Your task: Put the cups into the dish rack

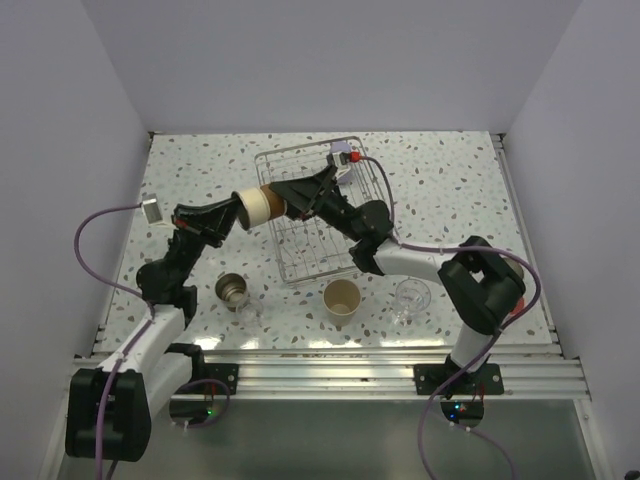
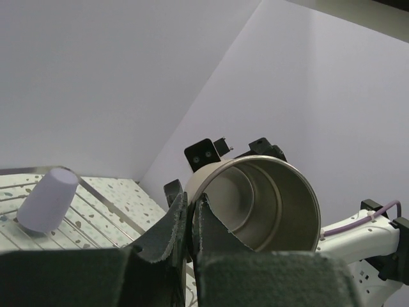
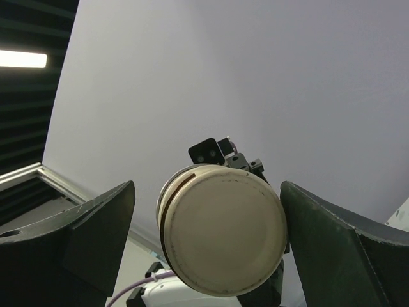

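Note:
My left gripper (image 1: 238, 211) is shut on the rim of a steel cup with a tan base (image 1: 260, 205), held on its side in the air over the left edge of the wire dish rack (image 1: 300, 262). In the left wrist view the fingers (image 2: 167, 225) pinch the cup's wall (image 2: 268, 204). My right gripper (image 1: 292, 195) stands open, one finger either side of the tan base (image 3: 223, 236) and apart from it. A lavender cup (image 2: 48, 199) stands upside down in the rack, mostly hidden in the top view.
On the table in front of the rack stand a steel cup (image 1: 231, 290), a clear glass (image 1: 248, 313), a beige tumbler (image 1: 342, 298) and another clear glass (image 1: 410, 298). White walls close in the table on three sides.

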`<state>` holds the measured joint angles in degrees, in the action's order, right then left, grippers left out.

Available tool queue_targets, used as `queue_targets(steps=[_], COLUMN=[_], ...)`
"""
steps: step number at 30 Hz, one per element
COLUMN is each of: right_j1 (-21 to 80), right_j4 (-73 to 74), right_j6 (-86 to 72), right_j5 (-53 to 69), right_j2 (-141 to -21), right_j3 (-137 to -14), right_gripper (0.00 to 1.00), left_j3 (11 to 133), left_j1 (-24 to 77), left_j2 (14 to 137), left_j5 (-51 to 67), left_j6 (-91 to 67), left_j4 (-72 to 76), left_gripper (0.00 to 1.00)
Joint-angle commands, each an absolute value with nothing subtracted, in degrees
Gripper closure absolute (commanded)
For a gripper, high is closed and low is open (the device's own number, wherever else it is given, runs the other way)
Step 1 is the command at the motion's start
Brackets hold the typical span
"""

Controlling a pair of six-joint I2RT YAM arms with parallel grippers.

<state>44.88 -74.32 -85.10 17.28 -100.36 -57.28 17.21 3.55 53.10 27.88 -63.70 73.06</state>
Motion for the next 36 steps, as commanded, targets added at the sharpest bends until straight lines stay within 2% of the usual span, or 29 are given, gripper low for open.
queue_targets(steps=[1,7,11,12,14,16,18,19,20,21,22,23,24,26,32,35,36], right_j1=[46.1,46.9,47.4,47.5,47.6,47.6,47.5,47.6,47.6,47.6,47.7,47.4,47.1,45.8,40.8,37.5,36.7], right_j4=[-87.6,-87.4,-87.6,-87.7,-88.0,-88.0,-87.5,-87.5,-86.9,-86.7,-86.1,-83.7,-82.0,-75.5,-58.2,-46.5,-36.4], right_j6=[-86.8,-86.7,-86.7,-86.8,-87.0,-87.1,-87.0,-87.0,-86.8,-86.5,-86.1,-84.7,-83.7,-79.8,-69.3,-62.2,-55.4], right_j5=[16.6,16.9,16.9,16.9,16.5,16.4,16.3,16.3,16.4,16.4,16.7,17.1,17.3,17.5,17.7,16.8,14.5], right_j2=[-101.7,-102.6,-102.7,-102.7,-102.8,-102.9,-102.9,-102.8,-102.7,-102.5,-102.2,-101.0,-100.1,-97.1,-90.4,-88.0,-86.2], right_j3=[-60.5,-60.8,-60.8,-60.8,-60.6,-60.6,-60.8,-60.8,-60.9,-60.8,-60.7,-60.6,-60.5,-59.8,-60.2,-62.3,-65.1], right_gripper=[0.02,0.05,0.18,0.28,0.39,0.55,0.65,0.74,0.78,0.82,0.86,0.96,1.0,1.0,1.0,1.0,1.0], left_j3=[16.4,15.5,13.3,13.1,13.1,13.1,13.2,13.4,13.7,14.7,15.1,15.6,16.7,17.9,22.4,27.0,27.9], left_j1=[3.7,3.7,3.7,3.7,3.7,3.7,3.7,3.7,3.7,3.7,3.7,3.6,3.7,3.7,3.7,3.7,3.6], left_j2=[54.0,54.2,52.4,51.2,50.2,49.6,49.3,49.2,49.0,48.6,48.1,47.6,46.2,44.5,36.8,34.1,33.3], left_j5=[26.4,25.1,21.1,20.6,20.0,20.0,20.1,20.4,20.8,21.7,22.0,22.2,22.5,22.8,19.8,15.3,13.9], left_j6=[-64.6,-64.5,-63.8,-63.0,-62.1,-61.5,-61.5,-60.9,-60.4,-59.0,-58.1,-57.1,-55.0,-52.3,-41.4,-35.6,-34.3], left_j4=[81.2,82.5,81.1,80.2,78.3,77.3,76.6,76.0,75.1,71.8,70.0,67.5,62.3,54.9,34.2,19.5,16.1], left_gripper=[1.0,1.0,1.0,1.0,1.0,1.0,1.0,1.0,0.96,0.8,0.68,0.62,0.49,0.45,0.21,0.19,0.19])
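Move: The steel cup is in the air, its rim already pinched by the left fingers. Its middle is about 5 cm to the left hand's right and 1 cm ahead, 2 cm above. From the open right gripper, the cup's middle is some 4 cm left, level fore and aft, 1 cm above. The rack's middle lies about 20 cm ahead of the right hand, 9 cm right and 31 cm down; the purple cup stands in it roughly 35 cm ahead, 13 cm right, 26 cm down. Leftward by about 2 cm, sinking slightly, the right gripper eases over the base end of the steel cup and closes on its sides. Only then does the left hand open wide and let go of the rim, drifting some 2 cm left and turning counter-clockwise. The right hand keeps its grip and swings the cup about 5 cm right and 5 cm forward, rising a little and turning clockwise, away from the left fingers. ##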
